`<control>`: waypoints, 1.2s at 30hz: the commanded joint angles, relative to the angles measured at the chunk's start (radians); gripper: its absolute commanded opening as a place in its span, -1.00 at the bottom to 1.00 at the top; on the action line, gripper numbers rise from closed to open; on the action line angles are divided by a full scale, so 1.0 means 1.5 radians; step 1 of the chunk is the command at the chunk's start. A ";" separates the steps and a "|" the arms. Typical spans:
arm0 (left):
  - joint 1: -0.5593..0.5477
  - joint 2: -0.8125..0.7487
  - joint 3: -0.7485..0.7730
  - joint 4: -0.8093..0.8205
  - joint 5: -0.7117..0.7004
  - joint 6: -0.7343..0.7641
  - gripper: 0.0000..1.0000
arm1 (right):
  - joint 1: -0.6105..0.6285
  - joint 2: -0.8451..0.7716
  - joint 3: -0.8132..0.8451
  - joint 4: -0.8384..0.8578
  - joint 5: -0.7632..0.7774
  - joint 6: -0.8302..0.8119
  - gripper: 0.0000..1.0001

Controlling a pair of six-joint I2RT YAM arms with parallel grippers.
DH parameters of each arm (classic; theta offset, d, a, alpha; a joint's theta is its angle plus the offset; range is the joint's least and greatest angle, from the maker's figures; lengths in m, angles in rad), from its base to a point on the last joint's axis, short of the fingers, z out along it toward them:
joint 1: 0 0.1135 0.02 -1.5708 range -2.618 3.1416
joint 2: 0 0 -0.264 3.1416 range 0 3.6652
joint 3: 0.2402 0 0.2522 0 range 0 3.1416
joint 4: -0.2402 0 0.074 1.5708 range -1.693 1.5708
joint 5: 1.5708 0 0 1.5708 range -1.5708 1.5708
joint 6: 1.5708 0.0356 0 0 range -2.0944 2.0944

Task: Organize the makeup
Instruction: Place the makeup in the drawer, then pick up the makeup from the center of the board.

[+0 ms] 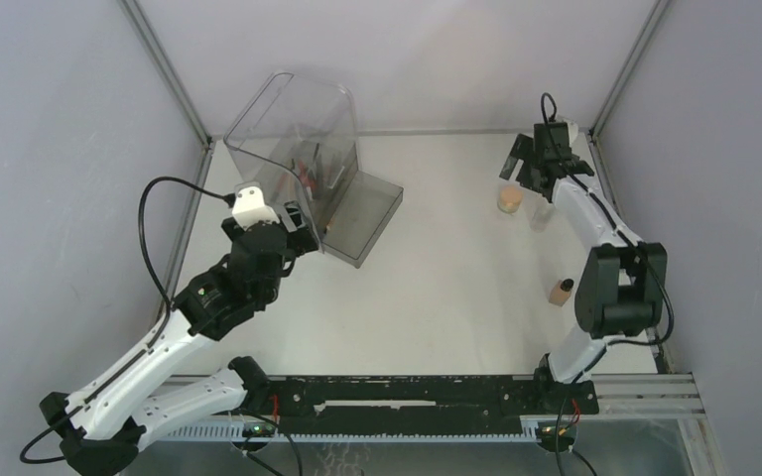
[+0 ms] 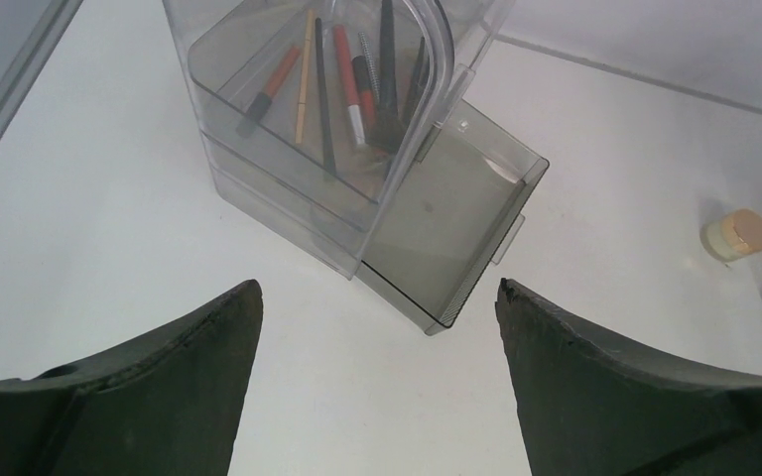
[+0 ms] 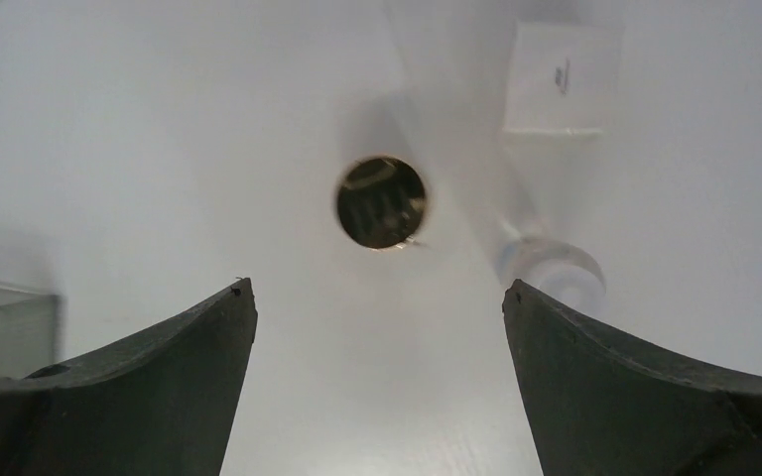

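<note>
The makeup is split between two spots. Red pencils and thin black brushes (image 2: 342, 79) stand in the top bin of the clear organizer (image 1: 298, 149), whose smoky drawer (image 2: 456, 238) is pulled out with nothing in it. My left gripper (image 2: 379, 297) hovers open just in front of that drawer. A gold-lidded jar (image 3: 381, 202) stands at the back right, with my right gripper (image 3: 377, 293) open above it and nothing between its fingers. That jar (image 1: 509, 199) also shows from the top. A tan bottle (image 1: 561, 292) stands near the right arm.
A clear round container (image 3: 551, 268) sits right of the jar, close to my right finger. A clear square piece (image 3: 561, 79) lies further back. The enclosure walls and metal posts (image 1: 605, 94) bound the table at the back and sides.
</note>
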 commanded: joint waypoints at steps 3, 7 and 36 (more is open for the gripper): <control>0.004 -0.016 0.002 0.029 0.002 0.003 0.82 | 0.006 0.110 0.066 -0.087 0.005 -0.081 1.00; 0.003 -0.016 0.003 0.028 0.003 0.003 0.82 | 0.010 0.169 0.109 -0.094 0.020 -0.096 1.00; 0.004 -0.049 -0.007 0.020 -0.006 -0.005 0.81 | 0.037 0.287 0.196 -0.057 -0.006 -0.101 -0.04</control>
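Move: The round makeup jar stands about 15 cm below the right hand, some 4 cm ahead and about 1 cm to its right. A clear bottle lies roughly 8 cm to the right of the jar and 3 cm nearer the base; a white box is about 11 cm right of the jar and 3 cm farther out. From the left hand, the jar lies about 24 cm ahead, 48 cm to the right and 26 cm lower. The jar's mirrored lid ends up pinched between the right fingers. The wide-open hand drops steeply at first while the wrist tips its fingers down some 20 degrees, then eases forward about 4 cm and sinks again, about 14 cm lower in all. Low over the table it stops sinking and closes partway on the lid's sides, drifting slightly left. ##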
